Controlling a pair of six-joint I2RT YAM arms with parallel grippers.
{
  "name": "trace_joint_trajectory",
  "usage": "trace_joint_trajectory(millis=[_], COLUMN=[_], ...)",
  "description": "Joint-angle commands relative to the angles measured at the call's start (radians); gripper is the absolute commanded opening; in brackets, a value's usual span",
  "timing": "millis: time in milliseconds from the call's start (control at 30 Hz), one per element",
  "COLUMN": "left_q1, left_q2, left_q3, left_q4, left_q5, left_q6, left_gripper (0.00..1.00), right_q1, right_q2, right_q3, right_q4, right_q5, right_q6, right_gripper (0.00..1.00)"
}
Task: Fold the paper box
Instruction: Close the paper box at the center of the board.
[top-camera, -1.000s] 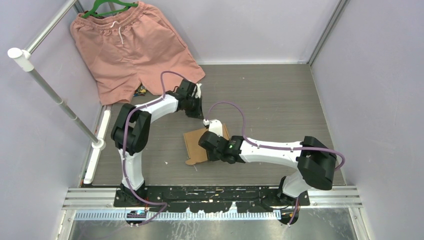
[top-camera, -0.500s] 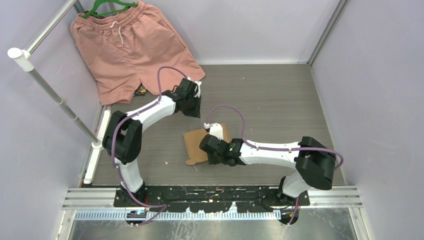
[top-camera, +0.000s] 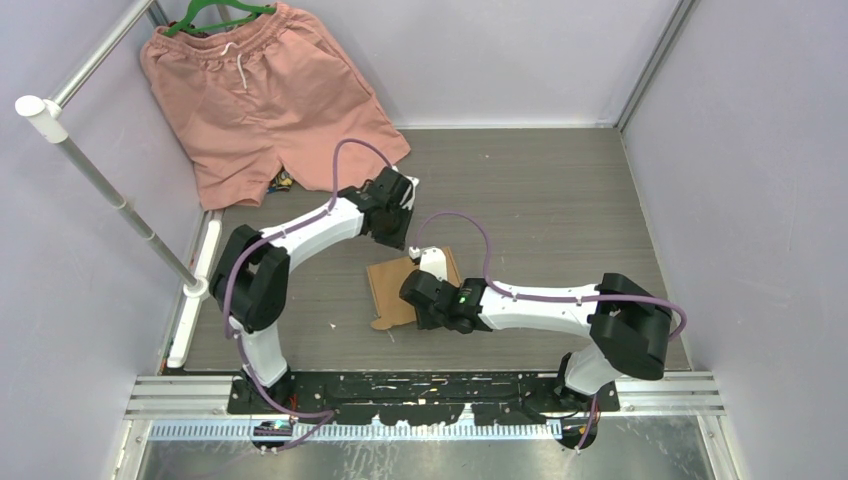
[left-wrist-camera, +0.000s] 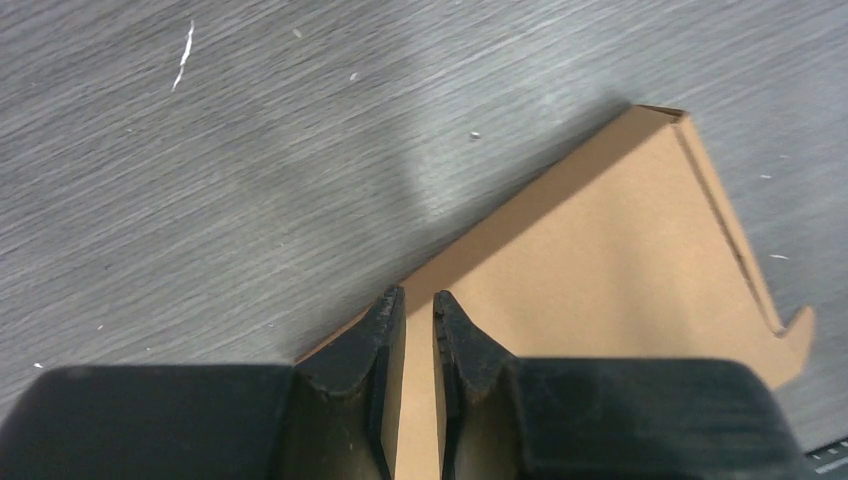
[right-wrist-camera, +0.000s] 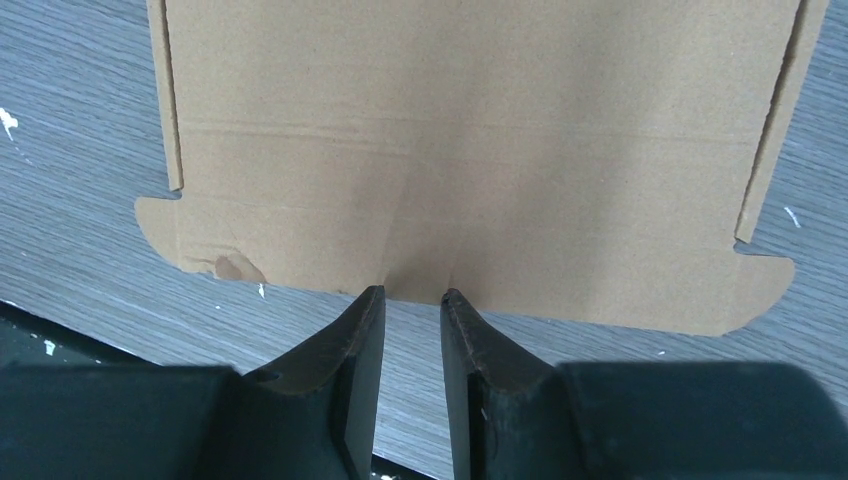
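The paper box (top-camera: 390, 288) is a flat brown cardboard sheet with notched tabs, lying on the grey wood floor mid-table. In the left wrist view its far corner (left-wrist-camera: 640, 260) shows with a shadow along its edge. My left gripper (left-wrist-camera: 418, 297) hovers over that edge, fingers a narrow slit apart with nothing pinched. In the right wrist view the sheet (right-wrist-camera: 470, 140) fills the top. My right gripper (right-wrist-camera: 410, 297) has its tips at the sheet's near tabbed edge, slightly open, with bare floor between the fingers. From above, the right arm hides part of the sheet.
Salmon-pink shorts (top-camera: 260, 95) on a green hanger lie at the back left, near a slanted metal pole (top-camera: 110, 190). Purple walls close in on three sides. A black mounting rail (top-camera: 430, 385) runs along the near edge.
My left arm has moved nearer to the cardboard's far edge, and its fingers have parted a little. The right arm and the sheet have stayed put.
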Motion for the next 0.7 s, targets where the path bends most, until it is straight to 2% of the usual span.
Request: trace_joint_trajectory(millis=[0, 300, 667], left_q1=[0.023, 0.036, 0.035], left_q2=[0.056, 0.184, 0.205], left_q3=[0.029, 0.147, 0.100], left_q4=[-0.008, -0.066, -0.036], left_q5=[-0.057, -0.031, -0.028], left_q6=[0.027, 0.041, 0.023], left_gripper=[0.17, 0.17, 0.16], right_q1=[0.004, 0.000, -0.012], right_q2=[0.010, 0.013, 0.040], right_q3=[0.005, -0.001, -0.010], right_q4=[0.042, 0.044, 0.070], right_q5=[0.023, 0.026, 0.008], right_q6=[0.012, 0.009, 0.007], right_gripper=[0.33, 0.33, 0.33])
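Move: The far wall of the paper box, where my left hand is headed, lies about 3 cm back, 1 cm right and 6 cm below that hand; the box's middle is some 8 cm back and 5 cm right of it. My right hand hovers over the near edge, with the box's middle roughly 7 cm ahead and 3 cm lower. From my right hand, the left tab is about 8 cm to the left and level, the right tab 9 cm right and 3 cm ahead. I lower my left hand about 5 cm to just beyond the box's far wall, easing forward some 2 cm and slightly left as I sink, with the fingers kept nearly shut and the wrist tilting less than 10 degrees. My right hand stays over the near edge, sinking barely 1 cm, its fingers' slight gap unchanged. ##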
